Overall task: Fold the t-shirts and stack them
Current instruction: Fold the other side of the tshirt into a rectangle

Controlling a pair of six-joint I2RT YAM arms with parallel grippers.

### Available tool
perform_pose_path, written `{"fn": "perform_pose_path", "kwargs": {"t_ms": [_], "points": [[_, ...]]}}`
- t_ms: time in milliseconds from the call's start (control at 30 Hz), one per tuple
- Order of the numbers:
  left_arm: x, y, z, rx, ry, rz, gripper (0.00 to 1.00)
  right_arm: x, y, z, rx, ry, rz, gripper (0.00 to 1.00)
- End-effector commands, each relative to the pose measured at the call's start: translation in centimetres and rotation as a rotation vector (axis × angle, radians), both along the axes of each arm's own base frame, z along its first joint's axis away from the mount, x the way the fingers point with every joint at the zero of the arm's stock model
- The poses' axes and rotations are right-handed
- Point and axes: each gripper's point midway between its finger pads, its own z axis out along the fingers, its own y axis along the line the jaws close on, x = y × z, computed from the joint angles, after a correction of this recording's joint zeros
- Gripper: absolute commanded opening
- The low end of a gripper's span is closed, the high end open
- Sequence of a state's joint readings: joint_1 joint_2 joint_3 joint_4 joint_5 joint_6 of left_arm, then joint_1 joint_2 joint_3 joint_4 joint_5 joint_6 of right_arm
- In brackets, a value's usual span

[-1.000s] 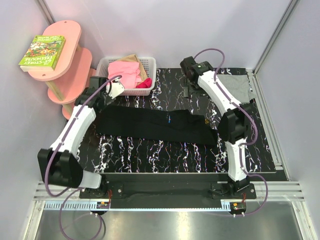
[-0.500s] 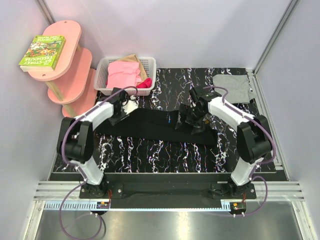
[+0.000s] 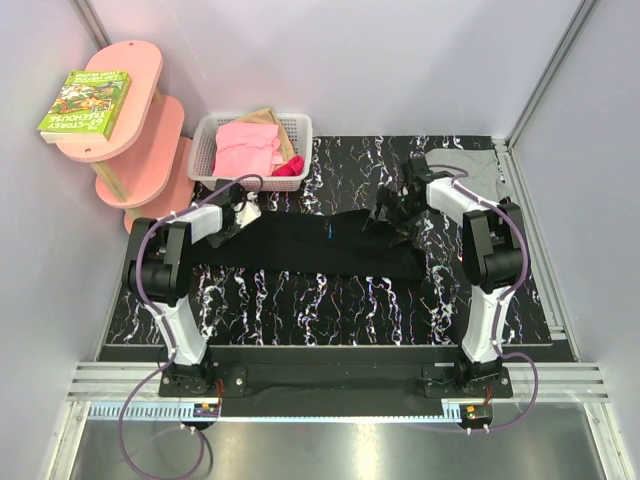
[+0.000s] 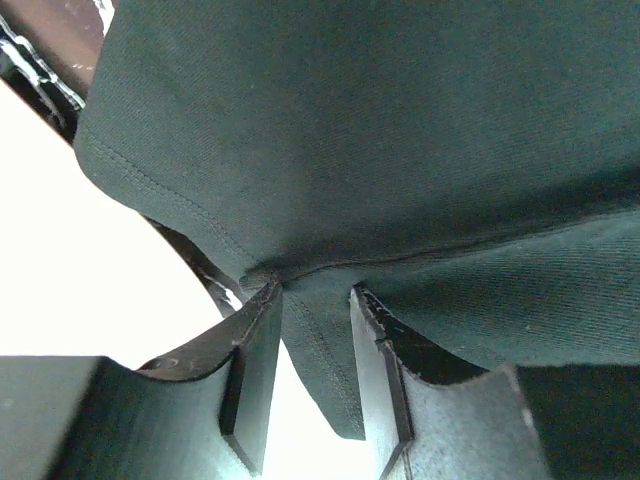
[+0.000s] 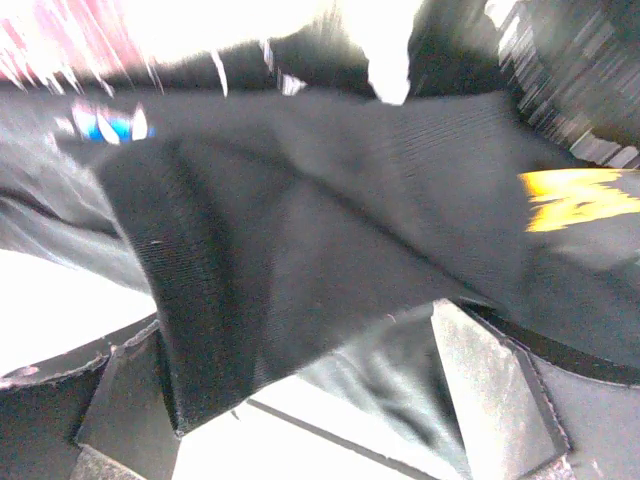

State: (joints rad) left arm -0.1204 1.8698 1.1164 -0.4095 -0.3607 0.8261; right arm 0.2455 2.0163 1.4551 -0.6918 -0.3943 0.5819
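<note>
The black t-shirt (image 3: 310,248) lies as a long strip across the marbled table, with a small blue-and-white print (image 5: 105,126) showing. My left gripper (image 3: 238,213) is at its left back corner. In the left wrist view the hem (image 4: 330,370) runs between the left gripper's (image 4: 315,292) narrowed jaws, with light still showing beside the cloth. My right gripper (image 3: 392,217) is at the bunched right end. Its jaws (image 5: 300,390) stand wide, with a black fold hanging between them. The grey t-shirt (image 3: 470,172) lies folded at the back right corner.
A white basket (image 3: 300,128) of pink clothes stands at the back left. Beside it is a pink shelf (image 3: 135,75) with a book (image 3: 85,102) on top. Enclosure walls and posts ring the table.
Both arms have swung in from the back and come down onto the black t-shirt's ends. The left jaws have narrowed around the hem. The right end of the shirt has bunched up.
</note>
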Motion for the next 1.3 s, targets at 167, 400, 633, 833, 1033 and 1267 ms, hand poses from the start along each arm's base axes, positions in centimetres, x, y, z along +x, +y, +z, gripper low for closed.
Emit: {"fn": "perform_pose_path", "kwargs": {"t_ms": [167, 400, 633, 833, 1033, 1267], "points": [[-3.3, 2.0, -1.4, 0.022, 0.028, 0.003, 0.37, 0.2, -1.4, -4.4, -0.016, 0.051, -0.003, 1.00], [-5.6, 1.1, 0.2, -0.006, 0.010, -0.023, 0.36, 4.2, -5.8, 2.6, -0.239, -0.124, -0.077, 1.00], [-6.7, -1.3, 3.0, -0.052, -0.047, -0.062, 0.37, 1.8, -0.6, 12.4, 0.074, -0.243, -0.071, 1.00], [-6.9, -2.3, 4.0, -0.070, -0.057, -0.079, 0.37, -5.4, 1.4, 7.2, 0.205, -0.087, -0.089, 1.00], [-6.2, -2.3, 4.9, -0.057, -0.070, -0.079, 0.37, -7.2, -0.1, 1.5, 0.108, -0.011, -0.101, 1.00], [-5.6, -2.2, 6.4, -0.048, -0.091, -0.079, 0.37, -7.0, -0.8, -1.7, 0.044, 0.048, -0.079, 1.00]]}}
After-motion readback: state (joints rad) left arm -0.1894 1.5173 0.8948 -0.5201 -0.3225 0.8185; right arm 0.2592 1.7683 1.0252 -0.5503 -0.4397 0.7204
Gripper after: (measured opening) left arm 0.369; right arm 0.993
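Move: The right hand, open at the far right part of the t-shirt, has the shirt's near right corner roughly 12 cm back, 9 cm to its right and 3 cm lower; the grey folded shirt lies some 16 cm ahead and 21 cm to its right. For the left hand, low over the shirt's left end, the near left corner is about 7 cm straight back and 1 cm lower, with the laundry basket around 24 cm ahead and 13 cm to the right. Its fingers staying wide open, the right hand eases forward and right by the cloth, then lifts about 11 cm, swings back over the shirt and comes down beside the near edge of its right part, ending some 9 cm nearer the base and slightly lower than it began. The left hand, fingers still part-open, first edges left, then skims about 7 cm back along the shirt's left end towards its near left corner, drifting right and rising clear of the cloth by around 4 cm. ##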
